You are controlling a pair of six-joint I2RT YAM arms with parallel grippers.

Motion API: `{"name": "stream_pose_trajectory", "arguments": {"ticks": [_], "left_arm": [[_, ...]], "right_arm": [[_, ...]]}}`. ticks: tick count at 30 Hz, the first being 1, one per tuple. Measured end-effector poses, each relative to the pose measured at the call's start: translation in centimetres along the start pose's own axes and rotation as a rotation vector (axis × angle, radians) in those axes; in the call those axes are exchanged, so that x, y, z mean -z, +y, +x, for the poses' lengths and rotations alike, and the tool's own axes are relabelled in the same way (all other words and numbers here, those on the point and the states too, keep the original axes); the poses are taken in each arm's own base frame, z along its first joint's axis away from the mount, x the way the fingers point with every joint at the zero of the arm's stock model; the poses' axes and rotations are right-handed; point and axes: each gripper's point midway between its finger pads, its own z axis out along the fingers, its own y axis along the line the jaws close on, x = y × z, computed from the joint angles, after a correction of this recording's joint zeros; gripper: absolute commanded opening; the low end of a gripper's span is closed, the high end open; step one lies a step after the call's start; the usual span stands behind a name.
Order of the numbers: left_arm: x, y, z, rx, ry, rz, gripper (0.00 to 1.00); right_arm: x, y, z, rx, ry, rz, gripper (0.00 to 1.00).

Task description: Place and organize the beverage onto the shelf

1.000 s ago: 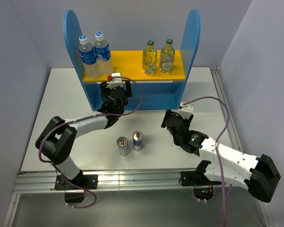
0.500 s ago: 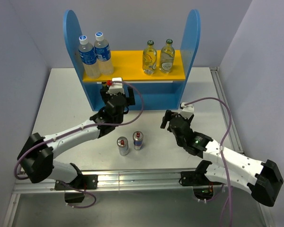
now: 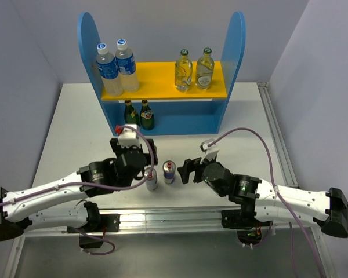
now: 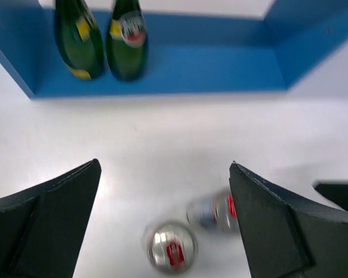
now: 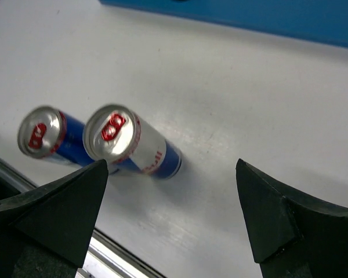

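Observation:
The shelf point(image 3: 236, 40) holds two clear glass bottles point(image 3: 194, 70) on its yellow upper board, and two dark green bottles point(image 3: 137, 114) stand at the left of its blue base point(image 4: 209, 69). They also show in the left wrist view point(image 4: 101, 37). Two silver-blue-red cans point(image 3: 169, 171) stand upright side by side on the table. My left gripper point(image 3: 140, 164) is open and empty above the cans point(image 4: 172, 253), partly hiding the left one. My right gripper point(image 3: 188, 169) is open and empty just right of the cans point(image 5: 124, 142), level with them.
Two clear plastic water bottles point(image 3: 116, 68) with blue labels stand at the left of the upper board. The table's metal front rail point(image 3: 162, 217) runs close in front of the cans. Grey walls stand on both sides. The shelf's base shows at the top of the right wrist view point(image 5: 249, 17).
My left gripper has pulled back from the shelf's lower level to above the cans, uncovering the two green bottles. My right gripper has moved left and toward the cans.

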Motion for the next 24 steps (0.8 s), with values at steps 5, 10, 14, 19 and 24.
{"name": "stream_pose_trajectory", "arguments": {"ticks": [5, 10, 14, 19, 24], "left_arm": [[4.4, -0.7, 4.4, -0.022, 0.131, 0.077, 0.99], [6.2, -0.5, 9.1, -0.017, 0.208, 0.101, 0.99], [5.5, 0.9, 13.5, -0.055, 0.243, 0.052, 0.99], [4.4, 1.7, 17.1, -0.051, 0.250, 0.022, 0.99], [3.4, 1.8, 18.2, -0.018, 0.209, -0.016, 0.99]], "right_arm": [[0.8, 0.2, 3.9, 0.022, 0.075, -0.022, 0.98], [0.8, 1.1, 5.6, 0.034, 0.109, -0.028, 0.99], [-0.1, 0.7, 7.6, 0.067, 0.149, 0.025, 0.99], [-1.1, 0.1, 8.8, 0.098, 0.165, 0.079, 1.00], [-2.1, -0.2, 9.2, 0.105, 0.146, 0.124, 1.00]]}}
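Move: The left Red Bull can, which the left hand goes for, stands about 18 cm below it, some 4 cm back and 3 cm to its right; the right can is about 2 cm back and 10 cm right, equally low. The right green bottle stands roughly 23 cm ahead, 1 cm right and 14 cm lower. From the right hand, the right can is its goal, about 2 cm ahead, 7 cm left and 10 cm below; the left can is level fore and aft, 15 cm left. The left can is approached from above by the left hand, which draws back from the shelf about 9 cm, then sinks some 16 cm to the near side of the can, fingers wide open and tipping a little further down. The right can gets the right hand: back slightly and down about 9 cm, easing left and finally forward, its left side rolling down some 10 degrees, fingers open. ##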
